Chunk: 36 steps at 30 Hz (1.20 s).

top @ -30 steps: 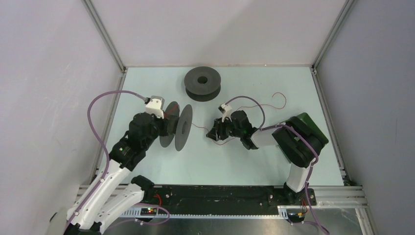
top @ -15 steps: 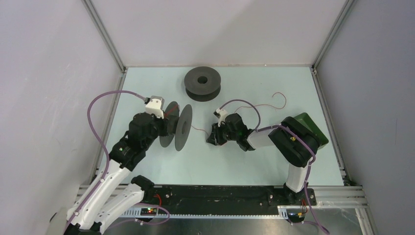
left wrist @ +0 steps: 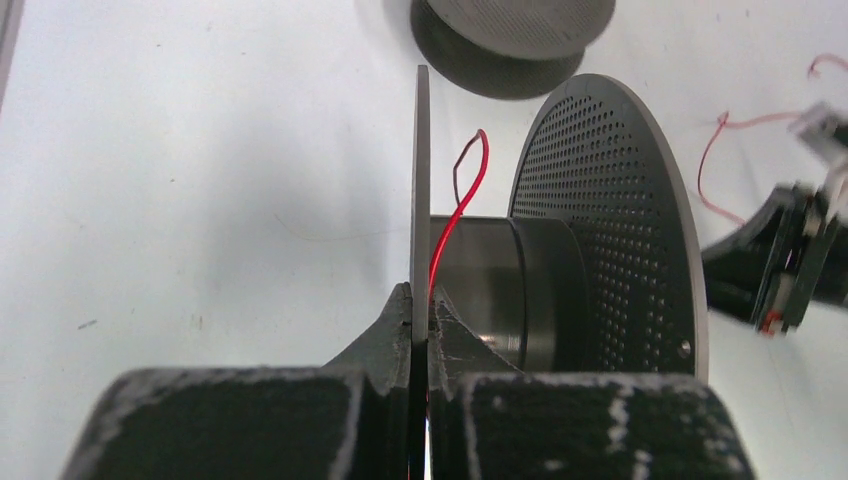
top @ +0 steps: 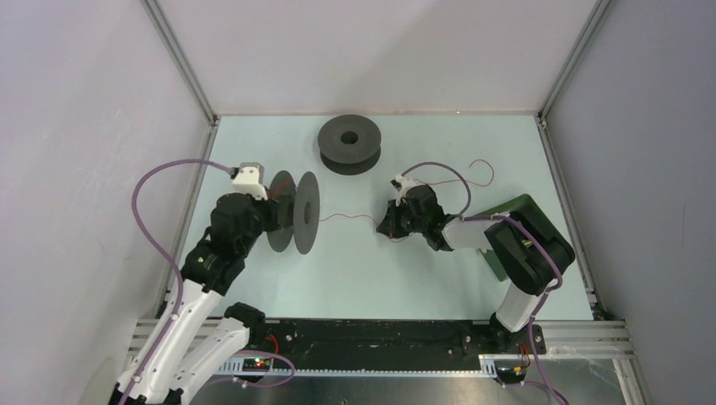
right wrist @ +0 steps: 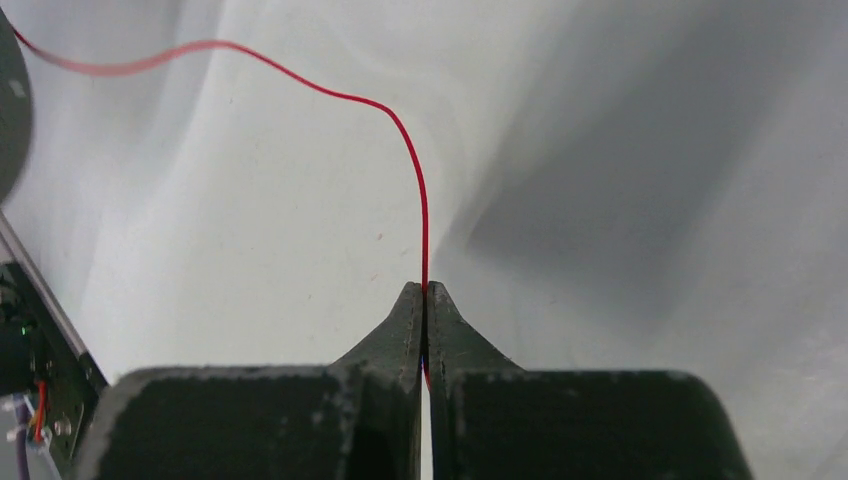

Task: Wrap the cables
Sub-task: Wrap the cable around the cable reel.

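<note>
A dark grey spool (top: 304, 213) is held in the air on edge left of centre. My left gripper (top: 272, 213) is shut on its near flange (left wrist: 420, 200), the thin plate pinched between both fingers (left wrist: 395, 325). The red cable (left wrist: 462, 195) loops up beside that flange at the hub (left wrist: 490, 290). From the spool the red cable (top: 344, 217) runs right over the table to my right gripper (top: 384, 226). In the right wrist view that gripper (right wrist: 425, 292) is shut on the red cable (right wrist: 420, 200). The cable's loose tail (top: 483, 171) curls behind the right arm.
A second dark grey spool (top: 349, 143) lies flat at the back centre, also in the left wrist view as the flat spool (left wrist: 510, 40). A dark green open box sits by the right arm. Frame posts and walls close in the table's sides and back.
My right gripper has shut on the red cable and moved a little to the right. The left arm has carried the spool slightly left. The cable between them is longer.
</note>
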### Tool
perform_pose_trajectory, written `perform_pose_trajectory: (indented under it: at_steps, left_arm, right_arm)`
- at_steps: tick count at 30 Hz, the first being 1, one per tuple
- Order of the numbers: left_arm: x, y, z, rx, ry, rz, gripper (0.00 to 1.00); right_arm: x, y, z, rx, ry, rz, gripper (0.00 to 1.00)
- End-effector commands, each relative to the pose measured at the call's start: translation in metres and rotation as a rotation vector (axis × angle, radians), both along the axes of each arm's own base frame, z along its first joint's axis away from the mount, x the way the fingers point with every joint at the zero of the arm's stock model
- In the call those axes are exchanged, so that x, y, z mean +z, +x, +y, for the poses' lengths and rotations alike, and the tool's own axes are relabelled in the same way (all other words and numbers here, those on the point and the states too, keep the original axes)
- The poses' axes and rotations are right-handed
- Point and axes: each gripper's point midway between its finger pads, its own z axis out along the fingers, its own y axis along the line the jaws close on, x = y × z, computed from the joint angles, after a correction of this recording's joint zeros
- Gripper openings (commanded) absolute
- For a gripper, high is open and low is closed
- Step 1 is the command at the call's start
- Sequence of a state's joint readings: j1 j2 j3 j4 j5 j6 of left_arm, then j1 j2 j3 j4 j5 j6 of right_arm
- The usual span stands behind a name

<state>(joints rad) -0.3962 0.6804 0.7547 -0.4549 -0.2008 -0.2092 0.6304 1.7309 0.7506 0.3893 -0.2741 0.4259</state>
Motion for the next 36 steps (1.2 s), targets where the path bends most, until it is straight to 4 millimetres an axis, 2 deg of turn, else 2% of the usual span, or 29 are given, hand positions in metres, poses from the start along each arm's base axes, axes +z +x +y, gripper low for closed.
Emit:
perform_pose_trajectory:
  at_steps: [1,4,10,13,15,18,21,24,29,36]
  left_arm:
    - [0.069,0.009,0.006,0.081,-0.203,-0.168,0.00]
    - [0.075,0.011,0.007,0.116,-0.271,-0.175,0.00]
    - [0.085,0.018,0.017,0.198,-0.386,-0.226,0.00]
    - [0.081,0.022,0.024,0.235,-0.372,-0.224,0.00]
    - [0.077,0.024,0.030,0.264,-0.349,-0.221,0.00]
    - [0.069,0.028,0.040,0.318,-0.314,-0.215,0.00]
    - [0.060,0.033,0.045,0.349,-0.287,-0.193,0.00]
    - [0.056,0.036,0.044,0.352,-0.290,-0.175,0.00]
    - [0.057,0.042,0.046,0.360,-0.313,-0.160,0.00]
    - [0.065,0.048,0.061,0.402,-0.319,-0.147,0.00]
  right_arm:
    - [0.010,-0.034,0.022,0.117,0.021,-0.003,0.00]
    - [0.019,-0.057,0.040,0.184,0.006,-0.045,0.00]
    - [0.066,-0.100,0.071,0.317,0.056,-0.175,0.00]
    - [0.087,-0.118,0.077,0.364,0.036,-0.248,0.00]
    - [0.106,-0.137,0.082,0.409,0.026,-0.316,0.00]
    - [0.137,-0.153,0.085,0.437,0.057,-0.386,0.00]
    - [0.165,-0.174,0.091,0.492,0.079,-0.444,0.00]
    - [0.184,-0.190,0.094,0.542,0.095,-0.481,0.00]
    - [0.193,-0.213,0.099,0.612,0.107,-0.485,0.00]
    - [0.171,-0.240,0.107,0.688,-0.010,-0.585,0.00]
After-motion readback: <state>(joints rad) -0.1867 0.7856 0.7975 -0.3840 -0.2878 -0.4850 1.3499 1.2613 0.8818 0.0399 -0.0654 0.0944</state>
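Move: The reel, still pinched by its left flange in the left hand, has its middle about 4 cm ahead of that hand and 4 cm to its right. From the right hand, which is shut on the red cable low over the table, the reel is some 18 cm left, 17 cm up and about level. The other reel lies about 25 cm ahead of the right hand and 8 cm left; the cable's curled end is some 17 cm ahead and 24 cm right. The red cable, still pinched in the right fingers, is carried back towards the robot some 23 cm and about 10 cm left, low at first, then climbing about 17 cm, away from the held reel, while the wrist swings counter-clockwise until the fingers point nearly straight left. The reel stays gripped by its flange as the left hand shifts it left and a little forward, up and back down on the way, turning it roughly 20 degrees counter-clockwise. ##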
